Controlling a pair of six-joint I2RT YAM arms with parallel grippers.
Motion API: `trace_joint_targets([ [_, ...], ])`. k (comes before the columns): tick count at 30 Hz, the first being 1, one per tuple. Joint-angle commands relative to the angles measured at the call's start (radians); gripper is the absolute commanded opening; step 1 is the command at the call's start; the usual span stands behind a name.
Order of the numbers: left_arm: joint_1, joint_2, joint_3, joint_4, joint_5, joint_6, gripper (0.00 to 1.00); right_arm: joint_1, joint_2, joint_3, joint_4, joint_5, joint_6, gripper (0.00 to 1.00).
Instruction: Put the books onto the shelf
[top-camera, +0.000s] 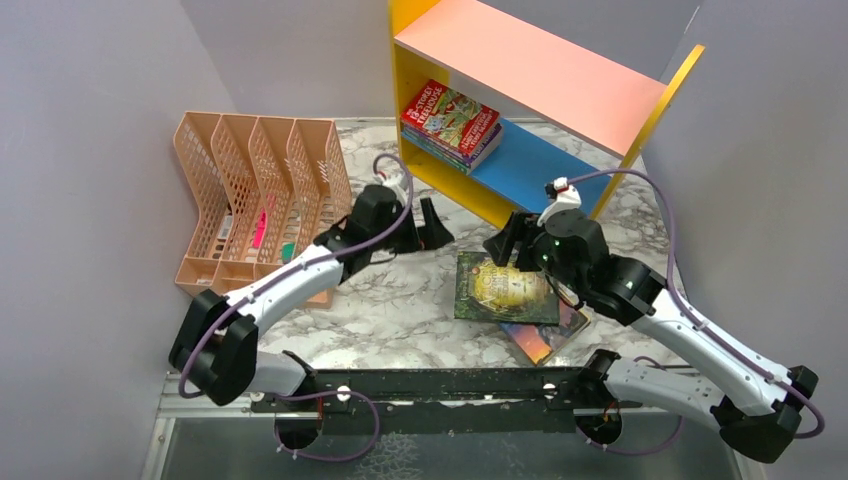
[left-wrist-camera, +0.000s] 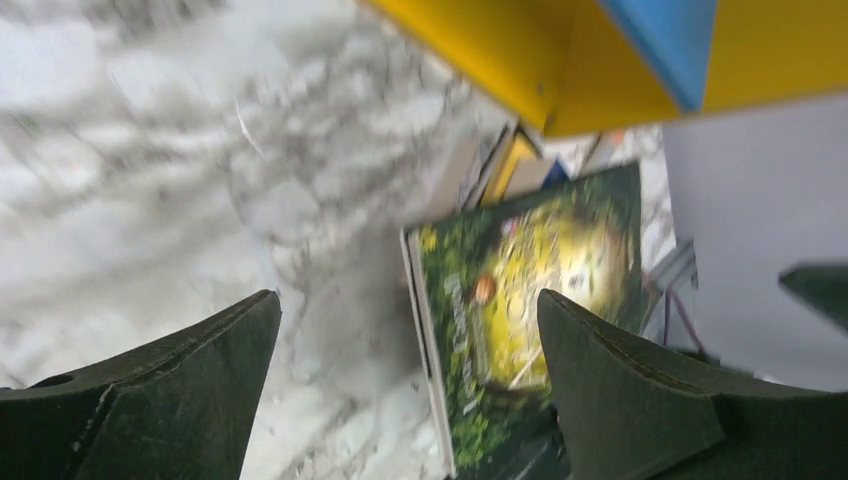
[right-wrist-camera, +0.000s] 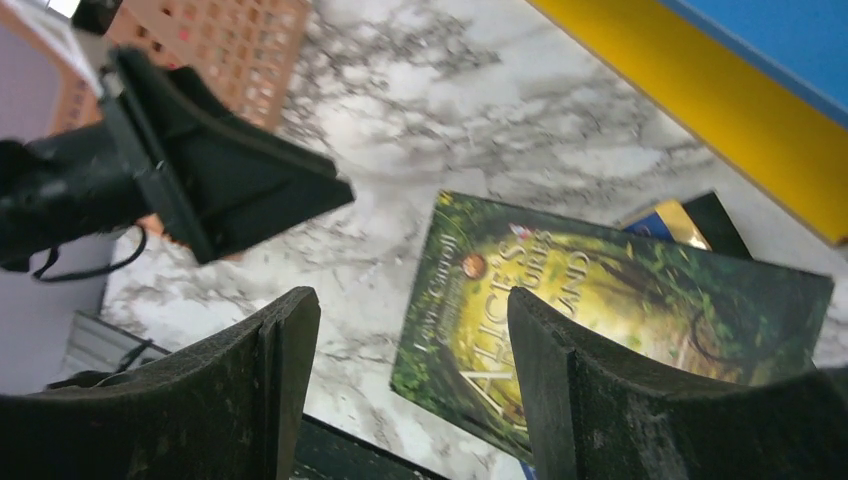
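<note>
The shelf (top-camera: 540, 70) has yellow sides, a pink top and a blue lower board (top-camera: 540, 165). A stack of cartoon-cover books (top-camera: 450, 125) lies on that blue board. On the marble table, a dark green-gold book (top-camera: 505, 288) lies flat on top of others; a colourful one (top-camera: 545, 338) sticks out below it. My left gripper (top-camera: 432, 225) hovers open to the book's upper left, empty (left-wrist-camera: 408, 300), with the green book (left-wrist-camera: 520, 300) under its right finger. My right gripper (top-camera: 510, 245) hangs open and empty (right-wrist-camera: 410, 300) over the green book's (right-wrist-camera: 620, 290) left edge.
A peach mesh file rack (top-camera: 262, 190) stands at the back left, holding a few small items. Grey walls close in both sides. A black rail (top-camera: 430, 385) runs along the near table edge. The shelf's yellow front edge (right-wrist-camera: 720, 110) lies just beyond the book pile.
</note>
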Motion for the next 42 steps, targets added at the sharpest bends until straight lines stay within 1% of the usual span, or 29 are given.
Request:
trace_joint_targets([
  [1,-0.054,-0.087,-0.174,0.130,0.076,-0.078,0.99,-0.004,0.001,-0.039,-0.102,0.080,0.082,0.74],
  [5,-0.113,-0.103,-0.298,0.255,0.100,-0.173,0.99,-0.004,-0.008,-0.085,-0.104,0.095,0.113,0.75],
  [9,-0.220,-0.103,-0.403,0.411,0.084,-0.262,0.99,-0.003,-0.036,-0.140,-0.045,0.076,0.138,0.75],
  [12,-0.308,-0.093,-0.417,0.452,0.010,-0.276,0.99,-0.004,-0.067,-0.185,0.024,0.045,0.144,0.75],
  [15,-0.359,-0.075,-0.441,0.497,-0.068,-0.324,0.98,-0.004,-0.089,-0.208,0.060,0.032,0.154,0.75],
  [20,-0.399,-0.022,-0.504,0.642,-0.141,-0.421,0.95,-0.003,-0.105,-0.230,0.118,-0.014,0.157,0.74],
  [26,-0.447,0.076,-0.503,0.731,-0.194,-0.486,0.91,-0.003,-0.144,-0.259,0.159,-0.043,0.156,0.74],
  [30,-0.450,0.133,-0.531,0.852,-0.194,-0.519,0.82,-0.003,-0.182,-0.305,0.200,-0.057,0.164,0.74],
  [35,-0.451,0.183,-0.536,0.948,-0.205,-0.500,0.75,-0.004,-0.215,-0.332,0.227,-0.082,0.174,0.74],
  [38,-0.450,0.213,-0.551,1.026,-0.211,-0.494,0.65,-0.003,-0.225,-0.334,0.229,-0.072,0.173,0.74],
  [40,-0.450,0.219,-0.568,1.075,-0.242,-0.491,0.58,-0.003,-0.228,-0.331,0.230,-0.059,0.170,0.74],
  [42,-0.450,0.208,-0.582,1.090,-0.268,-0.471,0.50,-0.003,-0.227,-0.327,0.231,-0.051,0.162,0.74],
])
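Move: Alice's Adventures, the green book on top of the pile, has its middle about 10 cm back, 18 cm to the right and 11 cm below the left hand. Under it, the sunset-coloured book lies some 9 cm nearer the base and 9 cm farther right than the green one. The shelved stack is 23 cm ahead of the left hand, 5 cm right, roughly at its height. From the right hand the green book lies 1 cm ahead, 4 cm right and 18 cm below. Bring the left gripper back about 14 cm and down 10, then ease it right nearly 9 cm onto the near end of the green book's spine, rolling and tipping it down some 20 degrees. Once there, close the wide-open fingers to a bit over half, one either side of the spine. Meanwhile lower the open right hand 7 cm towards the book, then raise it about 2. ##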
